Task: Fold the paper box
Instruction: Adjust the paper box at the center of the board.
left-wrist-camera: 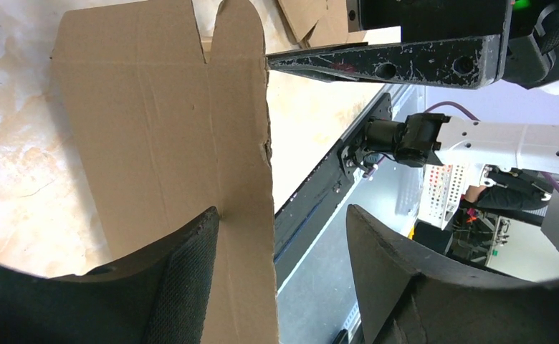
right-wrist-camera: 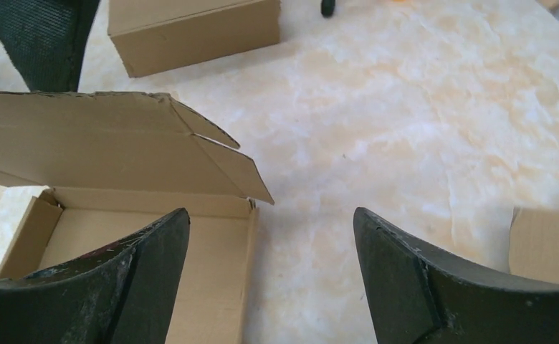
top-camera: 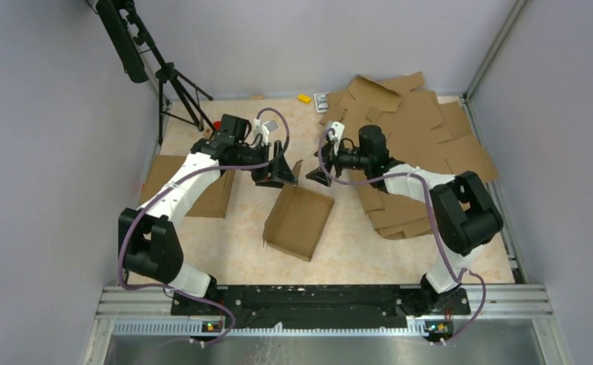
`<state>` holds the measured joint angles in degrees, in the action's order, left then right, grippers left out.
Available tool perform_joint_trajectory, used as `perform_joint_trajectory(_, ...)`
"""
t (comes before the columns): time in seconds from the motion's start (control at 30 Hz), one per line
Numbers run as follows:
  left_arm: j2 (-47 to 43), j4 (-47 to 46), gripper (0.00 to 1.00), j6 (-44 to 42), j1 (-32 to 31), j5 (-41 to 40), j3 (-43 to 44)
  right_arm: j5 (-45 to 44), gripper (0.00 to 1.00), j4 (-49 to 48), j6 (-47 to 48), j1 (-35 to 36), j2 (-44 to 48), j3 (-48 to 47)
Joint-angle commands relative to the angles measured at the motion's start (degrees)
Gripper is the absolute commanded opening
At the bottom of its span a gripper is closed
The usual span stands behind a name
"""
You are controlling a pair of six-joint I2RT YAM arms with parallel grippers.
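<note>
The paper box (top-camera: 299, 220) lies in the middle of the table as a shallow brown tray, its lid flap standing up along the left side. My left gripper (top-camera: 278, 173) is at that flap. In the left wrist view the flap (left-wrist-camera: 162, 107) runs between the jaws; one finger (left-wrist-camera: 183, 272) touches its face and the other stands well off it. My left gripper (left-wrist-camera: 282, 209) is open. My right gripper (top-camera: 320, 176) hovers just right of the flap. My right gripper (right-wrist-camera: 271, 211) is open over bare table, with the box's far right corner (right-wrist-camera: 212, 287) beside its left finger.
A folded cardboard box (top-camera: 195, 186) lies at the left, also in the right wrist view (right-wrist-camera: 190, 29). Flat cardboard blanks (top-camera: 415, 122) are heaped at the back right and under the right arm. A tripod (top-camera: 172, 76) stands at the back left.
</note>
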<state>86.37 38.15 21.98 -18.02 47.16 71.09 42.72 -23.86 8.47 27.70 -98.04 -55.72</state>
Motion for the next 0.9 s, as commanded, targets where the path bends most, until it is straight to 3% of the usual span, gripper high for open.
perform_joint_trajectory(0.0, -2.0, 0.56, 0.66, -1.52, 0.09, 0.04, 0.53, 7.77, 0.82, -3.92, 7.59, 0.82, -2.54, -5.48)
perform_joint_trajectory(0.13, -2.21, 0.52, 0.65, -1.24, 0.02, 0.55, 0.63, 12.17, 0.76, 0.97, 10.0, 1.51, -5.31, -10.49)
perform_joint_trajectory(0.27, -2.51, 0.52, 0.65, -0.98, -0.08, 0.9, 0.63, 11.13, 0.73, 6.07, 14.97, 4.02, -5.0, -11.48)
perform_joint_trajectory(0.47, -2.59, 0.52, 0.65, -0.75, -0.17, 0.47, 0.61, 11.19, 0.59, 10.95, 16.16, 4.82, -5.08, -11.42)
perform_joint_trajectory(0.87, -3.51, -0.26, 0.64, -0.12, -0.6, -0.61, -0.23, 5.88, 0.08, 11.0, 11.52, 4.9, 0.83, -7.4)
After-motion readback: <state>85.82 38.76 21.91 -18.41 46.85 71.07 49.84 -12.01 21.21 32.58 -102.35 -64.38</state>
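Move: Just left of the right hand, about 5 cm off, 1 cm nearer the base and nearly level in height, is the far end of the box's raised side panel. The tray of the paper box is centred some 14 cm back, 4 cm left and 11 cm below; the cardboard stack's middle is 28 cm right, 2 cm ahead and 12 cm down. From the left hand the panel end is about 5 cm ahead, 2 cm right, 3 cm lower. Reaching about 4 cm left with a slight rise, the right hand then comes back some 3 cm and sinks again, turning roughly 15 degrees counter-clockwise. Its wide-open fingers close almost shut on the tabbed far end of the raised panel, pinching the cardboard at its corner. The left hand stays put, its fingers still open and the lower one still against the panel's outer face. ##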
